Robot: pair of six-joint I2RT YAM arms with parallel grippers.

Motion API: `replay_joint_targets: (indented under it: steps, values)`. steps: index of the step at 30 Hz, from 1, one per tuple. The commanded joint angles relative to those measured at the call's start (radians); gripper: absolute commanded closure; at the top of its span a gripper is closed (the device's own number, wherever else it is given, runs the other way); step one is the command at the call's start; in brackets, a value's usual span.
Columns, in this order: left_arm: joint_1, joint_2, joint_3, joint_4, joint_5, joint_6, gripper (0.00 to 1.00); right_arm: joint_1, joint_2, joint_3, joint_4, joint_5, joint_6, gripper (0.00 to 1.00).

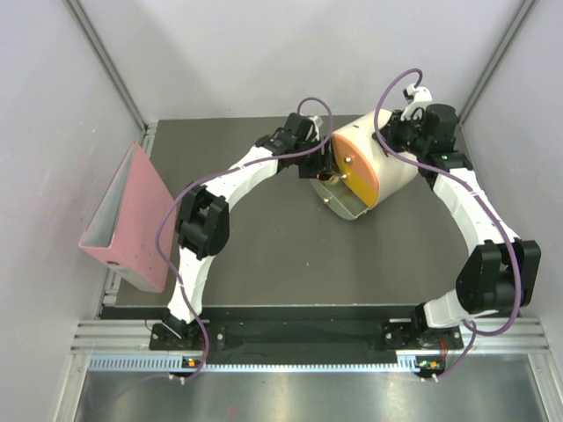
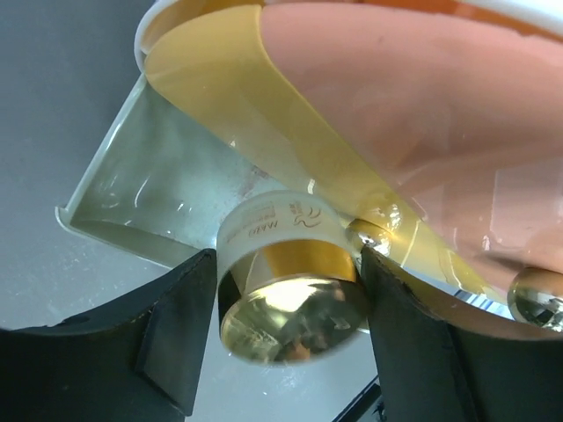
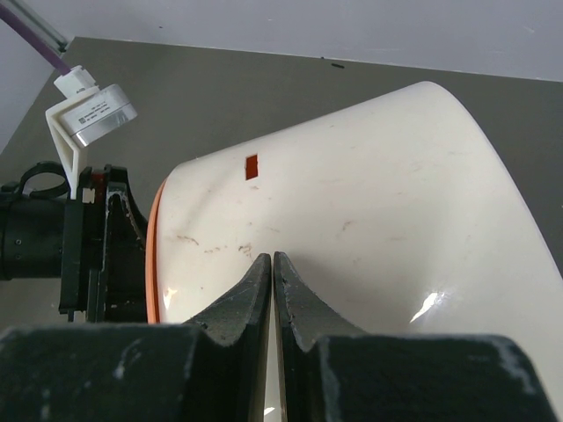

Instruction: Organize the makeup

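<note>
A round jar point(image 2: 290, 308) with a shiny gold lid sits between the fingers of my left gripper point(image 2: 288, 264), which touch it on both sides. It hangs over the pulled-out pale green drawer point(image 2: 132, 193) of the cream box point(image 1: 391, 171). From above, the left gripper point(image 1: 324, 171) is at the box's orange-yellow front, over the open drawer point(image 1: 347, 207). My right gripper point(image 3: 273, 257) is shut, its tips against the box's cream shell point(image 3: 378, 202), at the far side point(image 1: 400, 132). No other makeup shows.
A pink binder point(image 1: 132, 220) leans at the table's left edge. The yellow drawer front point(image 2: 229, 97) and a peach one point(image 2: 422, 114) stand close above the jar, with metal knobs point(image 2: 369, 236) beside the left gripper's right finger. Grey walls enclose the table.
</note>
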Motion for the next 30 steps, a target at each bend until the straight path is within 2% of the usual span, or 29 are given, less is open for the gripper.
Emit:
replay_joint_targets:
  steps: [1, 9, 22, 25, 27, 28, 29, 30]
  values:
    - [0.000, -0.003, 0.055, 0.016, -0.006, 0.013, 0.29, 0.013, 0.096, -0.125, -0.441, 0.057, -0.021, 0.94]
    - [0.008, -0.009, 0.055, 0.007, -0.020, 0.014, 0.29, 0.015, 0.094, -0.128, -0.441, 0.054, -0.019, 0.94]
    - [0.035, -0.132, 0.007, 0.061, -0.036, 0.045, 0.34, 0.013, 0.092, -0.128, -0.444, 0.054, -0.021, 0.94]
    - [0.049, -0.201, -0.085, 0.084, -0.031, 0.062, 0.38, 0.016, 0.092, -0.128, -0.446, 0.054, -0.021, 0.94]
    - [0.058, -0.253, -0.125, 0.087, -0.025, 0.071, 0.45, 0.016, 0.094, -0.130, -0.444, 0.054, -0.022, 0.94]
    - [0.063, -0.270, -0.171, 0.094, -0.014, 0.077, 0.50, 0.016, 0.094, -0.131, -0.443, 0.054, -0.021, 0.94]
    - [0.064, -0.285, -0.196, 0.098, -0.007, 0.082, 0.61, 0.016, 0.096, -0.133, -0.441, 0.054, -0.021, 0.94]
    - [0.071, -0.311, -0.220, 0.098, -0.002, 0.080, 0.68, 0.016, 0.094, -0.133, -0.441, 0.054, -0.019, 0.94]
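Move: Ahead of nothing but the open bottom drawer, the left fingers hold the jar loosely between their tips, their grip already slackened; the drawer's middle lies about 4 cm back, 6 cm right and 8 cm below. The yellow drawer's knob stands about 1 cm forward, 5 cm right and slightly below; the orange drawer's knob some 4 cm ahead, 6 cm right and a little above. From the right hand, the open drawer is roughly 10 cm back, 9 cm left and 18 cm below. Easing about 1.5 cm forward and a little left with its fingers still spread, the left hand leaves the jar behind, then quickens left and up, away from the drawer and its knobs, ending some 4 cm left and 4 cm higher as that slight forward reach is undone. The wrist tips up about 5 degrees and the empty fingers draw partly together on the way out. ##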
